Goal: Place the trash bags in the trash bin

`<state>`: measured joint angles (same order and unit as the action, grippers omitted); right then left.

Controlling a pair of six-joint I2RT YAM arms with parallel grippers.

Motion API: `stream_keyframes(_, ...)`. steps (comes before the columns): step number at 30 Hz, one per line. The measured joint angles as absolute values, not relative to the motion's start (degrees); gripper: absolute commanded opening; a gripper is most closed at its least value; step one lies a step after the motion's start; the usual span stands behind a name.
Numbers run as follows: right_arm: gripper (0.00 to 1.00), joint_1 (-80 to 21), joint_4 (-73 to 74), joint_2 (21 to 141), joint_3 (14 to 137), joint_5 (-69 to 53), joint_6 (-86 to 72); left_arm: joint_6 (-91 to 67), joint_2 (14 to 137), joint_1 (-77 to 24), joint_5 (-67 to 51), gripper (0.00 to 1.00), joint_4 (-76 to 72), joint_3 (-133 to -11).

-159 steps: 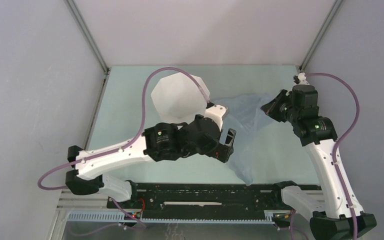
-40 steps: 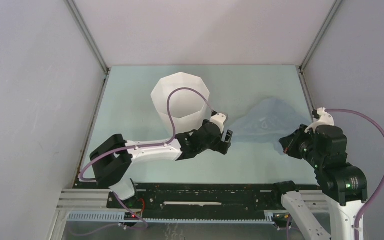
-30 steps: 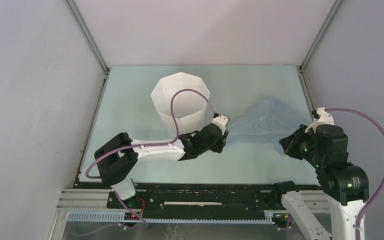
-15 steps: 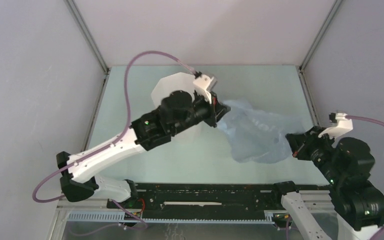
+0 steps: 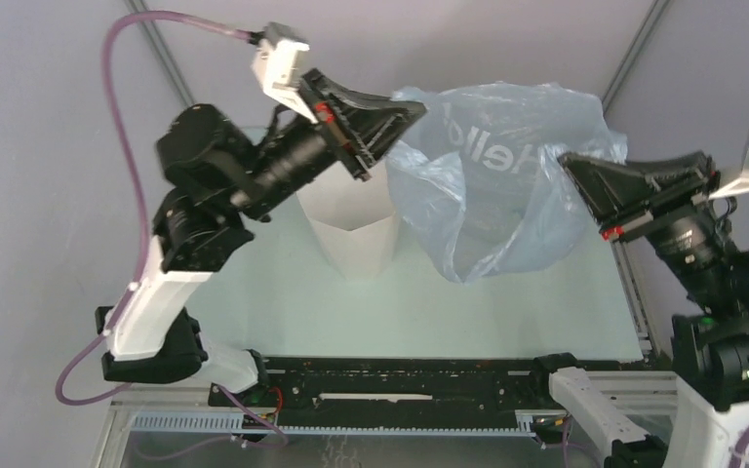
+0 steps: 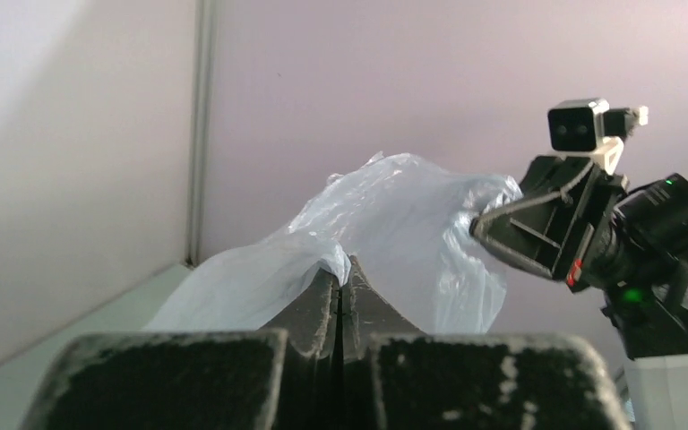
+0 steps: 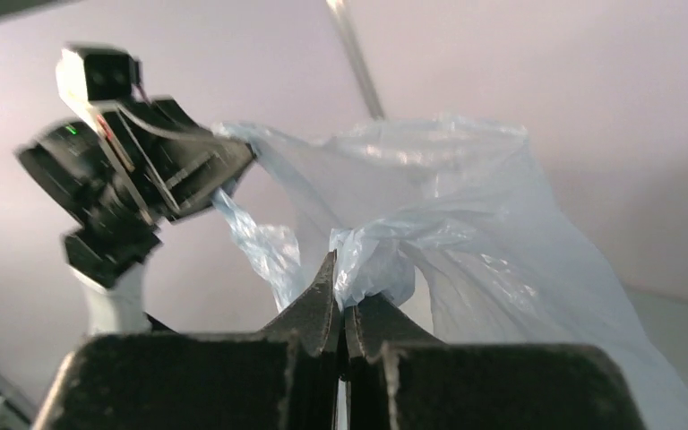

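Note:
The pale blue trash bag [image 5: 497,185] hangs in the air, stretched between both grippers, white lettering on its side. My left gripper [image 5: 412,107] is shut on the bag's left edge, high above the trash bin [image 5: 351,229]. My right gripper [image 5: 568,162] is shut on the bag's right edge. The white faceted bin stands on the table under the left arm, partly hidden by it; the bag hangs just to its right. In the left wrist view the bag [image 6: 394,224] is pinched at the closed fingertips [image 6: 343,266]. The right wrist view shows bunched bag [image 7: 430,206] at the closed fingertips [image 7: 340,269].
The pale green table [image 5: 254,292] is walled by grey panels on the left, back and right. A black rail [image 5: 400,380] runs along the near edge between the arm bases. A purple cable [image 5: 127,117] loops off the left arm.
Both arms have risen sharply, lifting the bag off the table and spreading it in the air. The left gripper went from open near the bag to shut on its left edge.

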<state>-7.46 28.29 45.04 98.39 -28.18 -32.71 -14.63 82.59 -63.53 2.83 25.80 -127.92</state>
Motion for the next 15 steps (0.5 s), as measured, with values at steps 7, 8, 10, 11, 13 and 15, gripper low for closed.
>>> stream_keyframes(7, 0.00, -12.27, 10.57, 59.33, 106.67, -34.59, -48.42, -8.69, 72.05, -63.53, 9.98, 0.00, 24.53, -124.88)
stream_keyframes(8, 0.00, -15.79, 10.28, 62.02, 109.01, -34.24, -48.77, -7.92, 70.22, -63.53, 11.11, 0.00, 24.27, -124.09)
stream_keyframes(10, 0.00, -24.38, 11.22, 67.77, 114.91, -33.08, -47.90, -5.89, 66.57, -63.53, 13.87, 0.00, 23.57, -122.96)
stream_keyframes(11, 0.00, -28.71, 11.62, 70.48, 117.78, -32.75, -47.48, -5.21, 65.60, -63.53, 14.98, 0.00, 23.33, -122.85)
stream_keyframes(13, 0.00, -34.68, 11.38, 75.16, 121.38, -32.29, -47.20, -3.25, 62.72, -63.53, 18.00, 0.00, 22.31, -122.85)
stream_keyframes(15, 0.00, -38.11, 10.46, 78.48, 122.10, -32.21, -47.90, -1.45, 61.04, -63.51, 20.75, 0.00, 21.37, -122.91)
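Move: Down to the left and farther out stands the bin: its middle is about 13 cm ahead of the left hand, 11 cm to its left and 50 cm below, and about 16 cm ahead of the right hand, 26 cm to its left and 45 cm below. The trash bag, already held by both, hangs between them, its middle some 8 cm right of the left hand, 3 cm ahead and 12 cm below. Sweeping the held-up bag leftward high above the table, both hands keep their shut pinch on its mouth: the left goes some 21 cm, passing sideways beyond the bin, and the right about 15 cm. Each climbs about 8 cm, and both wrists swing counter-clockwise, the right by roughly 40 degrees. The left outrunning the right spreads the grips apart. ##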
